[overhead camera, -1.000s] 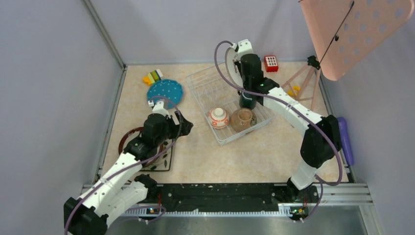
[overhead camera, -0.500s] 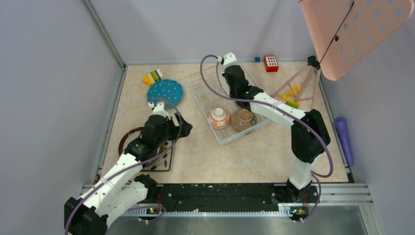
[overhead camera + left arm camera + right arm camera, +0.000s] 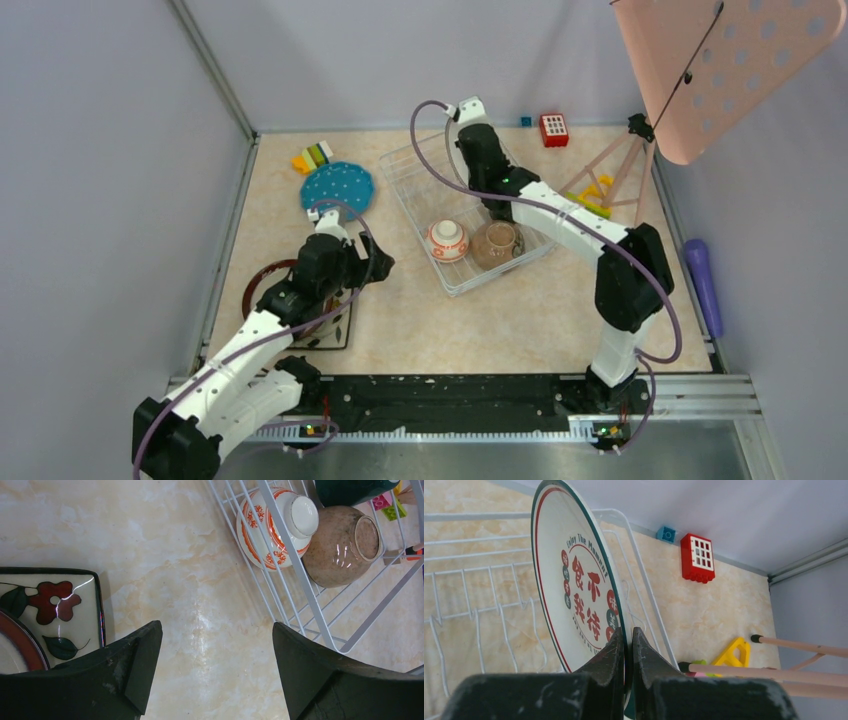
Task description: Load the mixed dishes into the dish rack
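The white wire dish rack stands at the table's middle back. It holds the orange-white bowl and the brown bowl; the left wrist view also shows the dark green mug there. My right gripper is shut on the rim of the grey-rimmed plate with red characters, held upright over the rack's back part. My left gripper is open and empty above bare table, between the rack and the square leaf-patterned plate. The blue dotted plate lies at the back left.
A dark-red-rimmed round dish rests on the square plate under my left arm. Toy blocks lie behind the blue plate, a red block by the back wall. A pink perforated board on a tripod stands right.
My right arm has carried the upright plate slightly leftward over the rack's back part. The left arm has stayed almost still, jaws open.
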Controlling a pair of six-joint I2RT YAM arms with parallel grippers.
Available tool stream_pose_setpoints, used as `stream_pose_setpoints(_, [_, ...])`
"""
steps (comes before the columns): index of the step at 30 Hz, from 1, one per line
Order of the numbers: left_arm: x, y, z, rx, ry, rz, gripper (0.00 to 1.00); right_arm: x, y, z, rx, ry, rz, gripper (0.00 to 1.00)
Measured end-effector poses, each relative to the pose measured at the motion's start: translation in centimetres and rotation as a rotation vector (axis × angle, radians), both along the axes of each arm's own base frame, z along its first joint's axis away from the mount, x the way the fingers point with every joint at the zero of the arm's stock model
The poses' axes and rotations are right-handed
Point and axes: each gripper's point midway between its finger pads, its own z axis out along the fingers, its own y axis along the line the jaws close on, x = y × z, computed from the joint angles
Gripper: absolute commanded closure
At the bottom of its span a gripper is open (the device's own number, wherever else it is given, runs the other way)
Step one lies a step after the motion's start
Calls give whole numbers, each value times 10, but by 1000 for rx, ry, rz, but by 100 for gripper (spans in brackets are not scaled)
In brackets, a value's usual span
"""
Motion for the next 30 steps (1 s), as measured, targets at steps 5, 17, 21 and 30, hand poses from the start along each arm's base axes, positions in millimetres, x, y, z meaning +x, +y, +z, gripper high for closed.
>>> stream_pose_setpoints(5, [0, 0, 1, 0, -2, -1, 15, 4, -6, 29, -3, -43, -35, 100])
stream_pose_setpoints(17, [-3, -1, 3, -10, -4, -8, 15, -2, -21, 38, -42, -57, -72, 100])
stream_pose_setpoints(21, [-3, -1, 3, -11, -2, -12, 15, -5, -22, 20, -59, -30, -71, 100])
stream_pose_setpoints(30, [-3, -3, -3, -5, 19, -20, 13, -7, -7, -22, -33, 72, -12, 32])
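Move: The right hand grips the plate by its rim, and the slot it is meant for in the rack's tines lies about 6 cm ahead, 3 cm left and some 13 cm below the hand. The green mug stands about 3 cm back and 3 cm right, the brown bowl 11 cm back and 2 cm right, the orange bowl 11 cm back and 6 cm left, all 11 to 13 cm lower. From the left hand the slot is roughly 20 cm ahead, 16 cm right and 5 cm below. The right hand, still pinching the upright plate, first lifts it about 5 cm out over the rack with a slight drift to the right, then reverses and lowers it some 7 cm towards the tines, easing back left to finish about 2 cm below where it began. The wrist tips up some 5 degrees on the rise and back down on the descent, and only at the bottom do the fingers part, to about a third open, letting go of the rim. ##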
